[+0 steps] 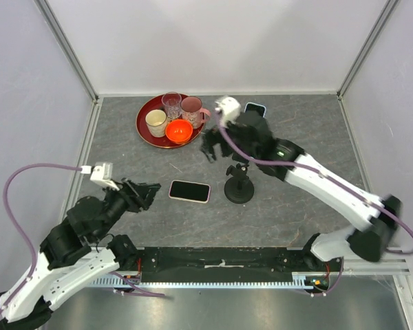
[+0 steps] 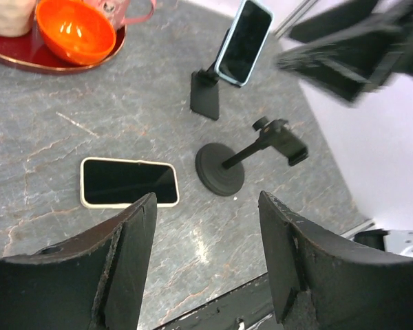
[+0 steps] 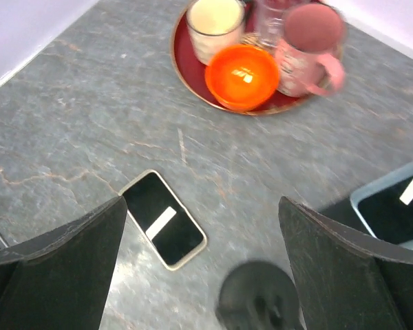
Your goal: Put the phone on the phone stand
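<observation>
A phone (image 1: 189, 190) in a pale case lies flat, screen up, near the table's middle; it also shows in the left wrist view (image 2: 129, 181) and the right wrist view (image 3: 164, 218). Just right of it stands the black phone stand (image 1: 239, 185), a round base (image 2: 220, 168) with a tilted arm and clamp on top. My left gripper (image 1: 153, 196) is open and empty, just left of the phone (image 2: 206, 199). My right gripper (image 1: 215, 150) hangs open and empty above the table behind the phone and stand (image 3: 203, 201).
A red tray (image 1: 143, 134) at the back holds a cream cup (image 1: 155, 122), an orange bowl (image 1: 179, 130), a glass (image 1: 171, 104) and a pink mug (image 1: 193, 110). A second phone in a blue case (image 1: 255, 108) leans on another stand at the back (image 2: 243, 41).
</observation>
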`<state>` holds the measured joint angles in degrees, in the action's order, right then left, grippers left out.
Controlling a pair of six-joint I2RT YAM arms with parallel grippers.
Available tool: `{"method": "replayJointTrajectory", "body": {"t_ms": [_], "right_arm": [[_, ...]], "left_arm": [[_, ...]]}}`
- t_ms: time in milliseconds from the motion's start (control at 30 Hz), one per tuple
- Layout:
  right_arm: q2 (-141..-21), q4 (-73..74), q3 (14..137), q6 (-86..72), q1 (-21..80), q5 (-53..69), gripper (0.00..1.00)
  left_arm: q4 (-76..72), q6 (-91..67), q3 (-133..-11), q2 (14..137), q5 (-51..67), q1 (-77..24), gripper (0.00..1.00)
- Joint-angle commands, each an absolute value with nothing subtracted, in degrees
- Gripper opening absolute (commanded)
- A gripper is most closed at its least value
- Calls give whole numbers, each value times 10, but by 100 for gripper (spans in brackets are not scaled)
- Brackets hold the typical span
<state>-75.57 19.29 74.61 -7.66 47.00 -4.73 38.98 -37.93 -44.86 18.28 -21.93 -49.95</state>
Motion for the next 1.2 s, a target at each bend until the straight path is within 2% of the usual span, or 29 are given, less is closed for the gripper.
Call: {"method": "replayJointTrajectory", "body": {"t_ms": [0, 133, 400, 600, 767, 1167], "right_arm": [[-940, 244, 874, -36, 493, 31, 98], [-1047, 255, 919, 12, 515, 69, 98], [-1196, 342, 976, 110, 569, 20, 98], [-1221, 341, 952, 134, 577, 25, 98], [-1237, 337, 946, 146, 587, -33, 98], [-1263, 337, 949, 160, 590, 28, 96]], "left_arm": [[387, -388, -456, 129, -239, -501, 67], [438, -405, -475, 97, -246, -500, 67], [466, -414, -479, 72, -265, -500, 67], [446, -409, -474, 102, -248, -500, 67], [439, -410, -468, 107, -244, -501, 67], [439, -415, -464, 111, -238, -500, 67]]}}
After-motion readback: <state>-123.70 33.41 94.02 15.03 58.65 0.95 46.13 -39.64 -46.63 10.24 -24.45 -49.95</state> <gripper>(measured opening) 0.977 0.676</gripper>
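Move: The cream-edged phone lies flat about 28 cm below the right hand, some 12 cm to its left and 3 cm back. The round-based stand is roughly 17 cm to the right of that phone, level with it. The orange bowl is some 21 cm beyond the phone and 3 cm to its left. From the left hand, the phone is about 10 cm ahead, 6 cm right and far below. Leftward first, then steeply down and a little back, the right hand sweeps about 11 cm left and drops some 28 cm onto the cream-edged phone, away from the round-based stand. Its fingers swing round to point mostly down, staying wide open, and end astride the phone's long edges. The left hand draws some 4 cm left and back, clear of it. ##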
